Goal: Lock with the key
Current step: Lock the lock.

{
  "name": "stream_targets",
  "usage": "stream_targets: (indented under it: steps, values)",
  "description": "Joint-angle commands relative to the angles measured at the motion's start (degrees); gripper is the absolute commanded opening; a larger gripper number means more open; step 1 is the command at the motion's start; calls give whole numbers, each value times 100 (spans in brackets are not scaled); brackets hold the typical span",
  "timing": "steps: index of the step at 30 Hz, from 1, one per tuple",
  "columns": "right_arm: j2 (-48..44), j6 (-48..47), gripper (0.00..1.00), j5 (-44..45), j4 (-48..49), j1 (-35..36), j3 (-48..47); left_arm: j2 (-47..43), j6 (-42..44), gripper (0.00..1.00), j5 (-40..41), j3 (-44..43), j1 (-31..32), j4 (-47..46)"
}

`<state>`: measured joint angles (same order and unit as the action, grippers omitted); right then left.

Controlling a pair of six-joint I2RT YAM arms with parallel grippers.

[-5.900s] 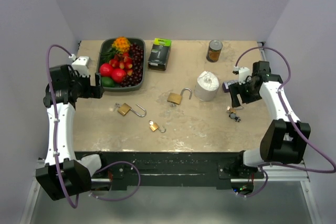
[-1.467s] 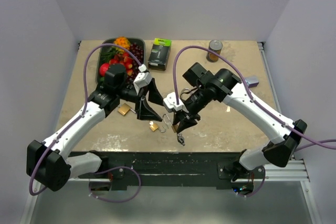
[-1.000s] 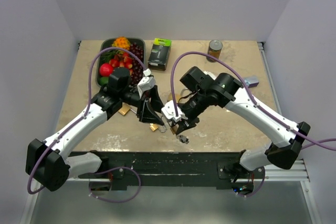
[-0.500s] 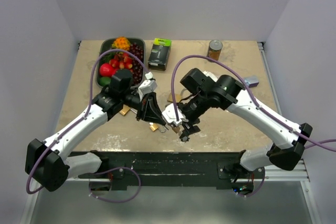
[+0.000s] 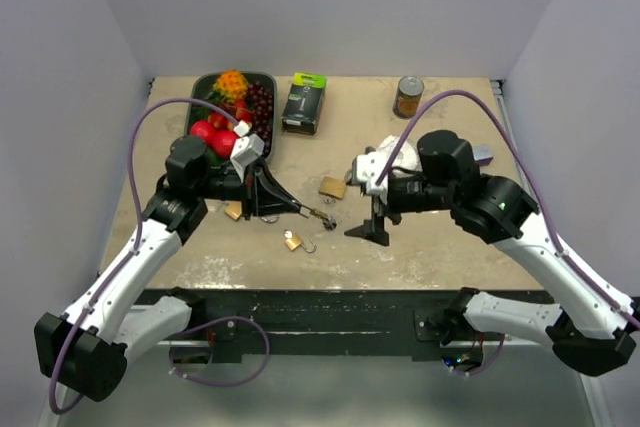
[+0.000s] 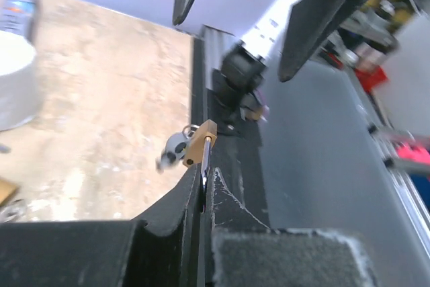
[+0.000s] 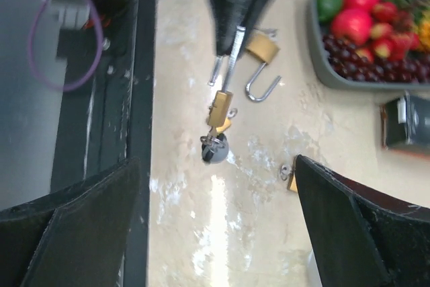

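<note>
A small brass padlock [image 5: 318,214] hangs in the air by its thin steel shackle, and my left gripper [image 5: 300,209] is shut on that shackle. A grey-headed key [image 5: 328,224] sticks out of the padlock's far end. In the left wrist view the left gripper [image 6: 205,173] pinches the shackle, with the padlock [image 6: 200,143] and key [image 6: 176,147] just past the tips. My right gripper [image 5: 372,219] stands wide open a little to the right, holding nothing. From the right wrist, the right gripper [image 7: 215,226] faces the padlock [image 7: 220,107] and key [image 7: 215,147].
Loose brass padlocks lie on the table: one [image 5: 292,241] below the held one, one [image 5: 333,187] near the centre, one [image 5: 236,210] by the left arm. At the back stand a fruit tray [image 5: 200,112], a black box [image 5: 304,102], a can [image 5: 408,97] and a paper roll [image 5: 395,152].
My right gripper has let go of the key, opened wide and drawn back to the right. The left gripper closed on the shackle and now holds the padlock alone, swung slightly back.
</note>
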<state>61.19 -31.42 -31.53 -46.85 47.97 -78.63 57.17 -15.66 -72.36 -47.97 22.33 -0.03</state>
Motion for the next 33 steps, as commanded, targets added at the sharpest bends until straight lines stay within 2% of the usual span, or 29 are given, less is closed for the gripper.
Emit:
stream_targets:
  steps: [1,3,5,8,11,13,14,16,23,28,33]
  values:
    - [-125,2225,99,44,1431,-962,366,-442,-570,0,1133,-204,-290,-463]
    - [-98,2883,99,-160,1625,-1515,453,-522,-430,0,1320,-457,-474,-34]
    - [-168,2949,99,-117,1863,-1580,524,-557,-253,0,1794,-696,-492,520]
    - [-309,2835,99,-283,2240,-1571,726,-540,-244,0,1997,-1047,-492,1101]
    - [-397,2721,99,-1143,2689,-1571,920,-496,-236,0,2147,-1346,-492,1549]
    - [-336,2537,99,-1983,2900,-1580,937,-496,-305,0,1946,-1417,-492,1515]
    - [-223,2422,99,-2084,2944,-1562,920,-496,-341,0,1840,-1409,-492,1411]
    - [-134,2343,99,-2077,3032,-1404,885,-478,-385,0,1525,-1400,-492,1339]
    - [182,1376,98,-1664,2892,-711,744,-470,-315,0,1154,-1426,-492,1287]
    - [455,1349,89,-1295,3032,-473,700,-452,-350,0,1013,-1356,-492,1234]
    - [648,1568,75,-1154,3261,-428,621,-513,-472,0,925,-1172,-484,1032]
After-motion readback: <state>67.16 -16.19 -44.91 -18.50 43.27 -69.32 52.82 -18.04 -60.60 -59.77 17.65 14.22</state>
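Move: The lock, pinched by its shackle in the left fingers, has its body about 5 cm to that hand's right, 1 cm back and 1 cm lower. From the open right hand that body lies some 6 cm left, 2 cm back and 5 cm below; its key bunch, at the near end, is about 4 cm left, 3 cm back and 6 cm below. On the table a loose brass padlock lies roughly 3 cm ahead of the right hand, 3 cm left and 25 cm below. The left hand keeps its pinch on the shackle and carries the lock forward and up about 6 cm, drifting slightly left and turning counter-clockwise some 25 degrees, then eases back about 2 cm and gives up part of the turn. The right hand swings forward about 8 cm and a little right, then reverses back and some 8 cm left towards the key end of the lock, first rising, then sinking 3 cm, its pointing fingers tipping up some 15 degrees towards level and starting to close from wide open around the key bunch, with no touch to be made out yet. ##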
